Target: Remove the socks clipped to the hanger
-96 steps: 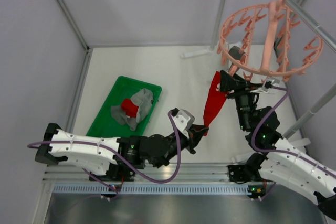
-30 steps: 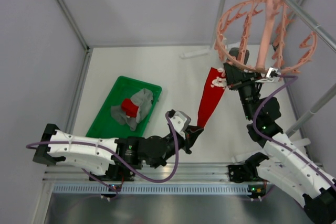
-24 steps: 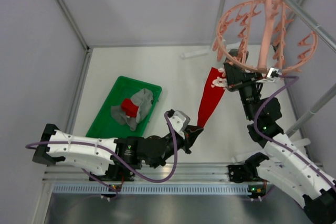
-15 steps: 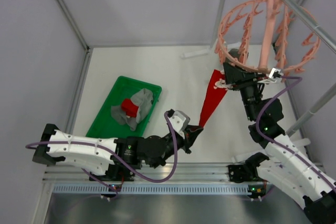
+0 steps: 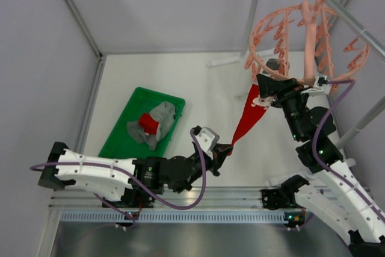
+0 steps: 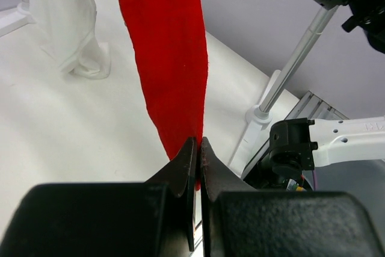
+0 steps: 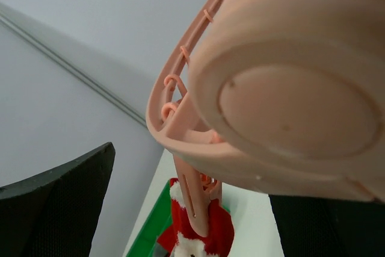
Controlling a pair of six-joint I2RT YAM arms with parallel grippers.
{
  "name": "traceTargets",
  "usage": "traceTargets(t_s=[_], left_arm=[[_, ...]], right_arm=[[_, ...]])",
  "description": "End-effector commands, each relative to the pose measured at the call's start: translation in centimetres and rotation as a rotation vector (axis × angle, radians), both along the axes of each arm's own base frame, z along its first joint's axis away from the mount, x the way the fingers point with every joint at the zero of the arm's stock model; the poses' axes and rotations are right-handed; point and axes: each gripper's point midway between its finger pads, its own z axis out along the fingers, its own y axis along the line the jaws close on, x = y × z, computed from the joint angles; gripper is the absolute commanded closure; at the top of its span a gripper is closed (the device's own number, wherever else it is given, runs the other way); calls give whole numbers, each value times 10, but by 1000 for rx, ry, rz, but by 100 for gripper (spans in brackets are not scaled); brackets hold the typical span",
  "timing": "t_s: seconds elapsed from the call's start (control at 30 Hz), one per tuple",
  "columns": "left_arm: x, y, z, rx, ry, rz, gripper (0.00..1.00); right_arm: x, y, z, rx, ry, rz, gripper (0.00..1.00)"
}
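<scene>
A long red sock (image 5: 246,121) with a white trimmed cuff stretches taut from the salmon-pink hanger (image 5: 309,40) down to my left gripper (image 5: 227,147). In the left wrist view the left gripper (image 6: 197,144) is shut on the toe of the red sock (image 6: 171,58). My right gripper (image 5: 265,88) is at the sock's cuff under the hanger ring. In the right wrist view the right gripper (image 7: 192,176) is open, its black fingers (image 7: 60,209) wide on either side of a pink clip (image 7: 195,200) that sits over the sock's cuff (image 7: 204,242). The hanger ring (image 7: 271,88) fills the upper frame.
A green tray (image 5: 157,93) at left holds a grey sock (image 5: 161,115) and a red sock (image 5: 147,123). A white stand foot (image 5: 225,61) lies on the table behind the sock. A metal pole (image 5: 361,127) rises at right, beside my right arm.
My right gripper went from partly open to wide open and shifted slightly right. The hanger swung and the sock's top moved right with it. The left gripper kept hold of the toe.
</scene>
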Motion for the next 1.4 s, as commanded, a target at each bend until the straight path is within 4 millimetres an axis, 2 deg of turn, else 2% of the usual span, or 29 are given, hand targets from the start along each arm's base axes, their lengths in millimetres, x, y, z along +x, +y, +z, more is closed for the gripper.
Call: traceTargets(t_s=[0.0,0.13,0.17,0.4,0.43,0.57,0.7,0.8,0.9,0.93,1.0,1.07,1.1,1.17,1.2,1.27,1.33,1.37], left_arm=[[0,-2,20,-49,1,3,100],[-1,-11,16,-25,-7,-4,100],[-2,-14,22,-32,-11,-10,100],[-5,-40,17,22,-37,-28,100],[-6,-45,12,38,-38,-31,100],[-6,-55,8,57,-39,-38,100],[-6,-62,3,76,-38,-46,100],[-7,-69,0,86,-36,-54,100],[-7,-76,0,99,-38,-54,100],[-7,-79,-6,123,-39,-56,100],[-6,-83,-3,123,-36,-56,100],[-6,-89,-5,127,-30,-61,100],[-6,-91,-7,131,-28,-63,100],[-5,-95,-11,142,-19,-65,100],[-5,-98,-15,149,-16,-70,100],[-5,-99,-16,147,2,-77,100],[2,-96,-13,132,22,-72,99],[-1,-94,-19,156,34,-102,90]], right_arm=[[-13,-9,-1,-37,70,1,0],[-25,-1,-21,-62,170,67,1],[-28,0,-24,-61,185,80,1],[-56,11,-42,-73,263,207,1],[-62,11,-40,-66,254,222,0],[-79,6,-55,-61,298,236,1],[-96,11,-68,-34,327,309,0],[-104,19,-73,-20,331,367,7],[-107,21,-84,-25,362,384,15],[-109,21,-89,-32,374,389,18],[-109,20,-97,-51,395,386,21],[-110,18,-104,-68,418,375,28],[-111,17,-105,-81,421,374,39],[-112,16,-108,-97,431,375,53],[-112,16,-111,-105,439,373,78],[-113,14,-116,-115,455,364,100],[-115,9,-117,-118,445,349,100],[-116,4,-122,-136,458,327,100]])
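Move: The left hand already pinches the toe of the red sock, whose middle is about 7 cm ahead, 5 cm right and 4 cm above it. From the open right hand, the sock's middle is some 6 cm back, 5 cm left and 6 cm below. The hanger's near rim is about 3 cm ahead, 2 cm right and 3 cm above the right hand; a white sock hangs roughly 9 cm ahead, 2 cm left and 10 cm lower. The open right hand leaves the hanger's rim and sweeps back and down about 11 cm each way, first following the red sock and then dropping more steeply, while it tips down about 25 degrees, turns some 20 degrees counter-clockwise, and shuts its fingers on the sock a little above the left hand's grip. Meanwhile the left hand keeps its pinch on the toe and carries it right, towards the right hand, sinking slightly as it goes. ##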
